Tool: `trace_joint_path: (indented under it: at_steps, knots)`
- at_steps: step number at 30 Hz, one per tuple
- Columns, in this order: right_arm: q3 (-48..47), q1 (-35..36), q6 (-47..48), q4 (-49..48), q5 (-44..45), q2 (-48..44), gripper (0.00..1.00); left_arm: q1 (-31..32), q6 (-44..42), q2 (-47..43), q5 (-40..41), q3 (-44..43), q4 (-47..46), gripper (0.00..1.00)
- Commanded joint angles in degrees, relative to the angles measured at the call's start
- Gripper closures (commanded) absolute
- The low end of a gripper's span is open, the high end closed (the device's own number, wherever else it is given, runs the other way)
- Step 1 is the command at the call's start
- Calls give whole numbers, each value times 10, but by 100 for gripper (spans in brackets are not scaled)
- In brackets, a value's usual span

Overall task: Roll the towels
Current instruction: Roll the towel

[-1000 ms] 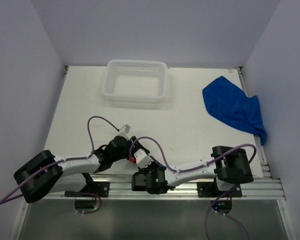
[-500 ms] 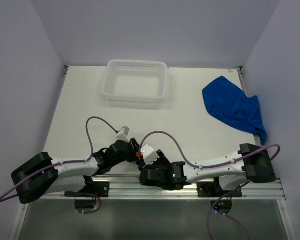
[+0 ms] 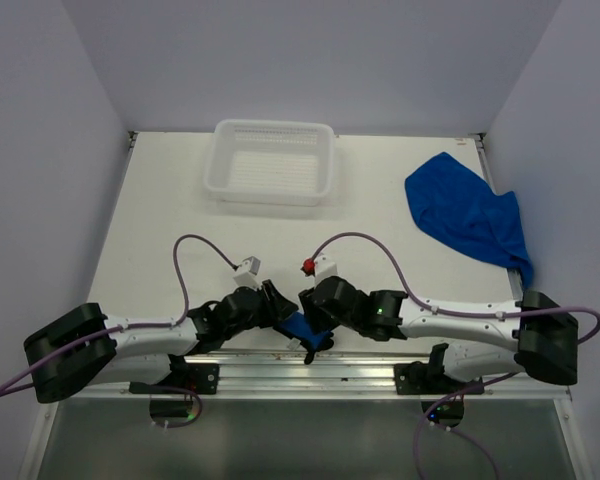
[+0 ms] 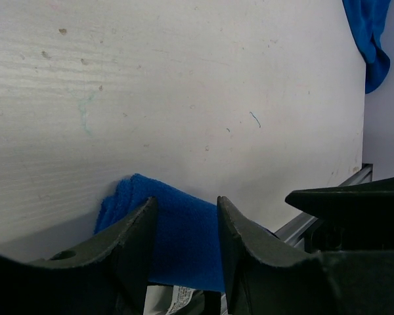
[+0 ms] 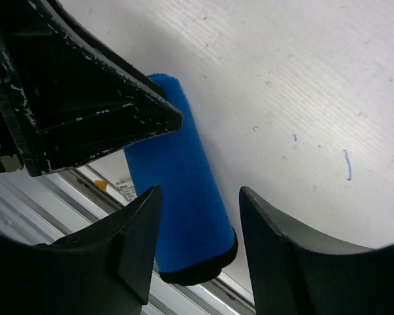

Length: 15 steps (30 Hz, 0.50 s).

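One towel is a tight blue roll lying at the table's near edge, by the metal rail. My left gripper reaches in from the left and is shut on the roll, which fills the gap at that gripper. From the right, my right gripper stands open over the roll's near end. At the right gripper a gap shows between the cloth and one finger. The second towel lies crumpled at the far right, draped over the table edge.
A white plastic basket stands at the back, left of centre. An aluminium rail runs along the near edge under both arms. Purple cables arch above each wrist. A white care label pokes out beneath the roll.
My right arm has swung out to the right and its gripper has come up beside the roll and opened. The blue roll now shows between the grippers. The left arm has barely moved.
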<state>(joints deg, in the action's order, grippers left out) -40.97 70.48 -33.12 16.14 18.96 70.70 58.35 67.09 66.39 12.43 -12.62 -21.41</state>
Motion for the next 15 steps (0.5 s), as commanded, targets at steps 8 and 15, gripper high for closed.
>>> trace_joint_path:
  at_steps: [8, 15]
  knots:
    - [40, -9, 1, -116, -110, 97, 43, 11, 3, 6, 24, 13, 29, 54]
    - [54, -8, 2, -107, -57, 153, 39, 11, 0, -5, 30, 13, 44, 54]
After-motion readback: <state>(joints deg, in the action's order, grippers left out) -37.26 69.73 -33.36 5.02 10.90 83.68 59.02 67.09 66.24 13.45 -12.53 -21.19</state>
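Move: Below the right hand, some 7 cm down, lies the middle of the rolled towel, about 3 cm back and 2 cm left. The towel's white tag sits roughly 6 cm back and 4 cm left of that hand; the left gripper's fingertips are some 6 cm to its left and level fore and aft, about 5 cm lower. From the left hand the towel's middle is about 4 cm back, 5 cm right and 2 cm lower. Dropping about 7 cm, the right hand comes down onto the towel roll beside the left gripper, easing back and left by 1 to 2 cm and tipping slightly steeper. Its fingers stay open astride the roll, one fingertip seeming to touch the blue cloth by the end. The left hand stays at the towel's far left end, half open. ##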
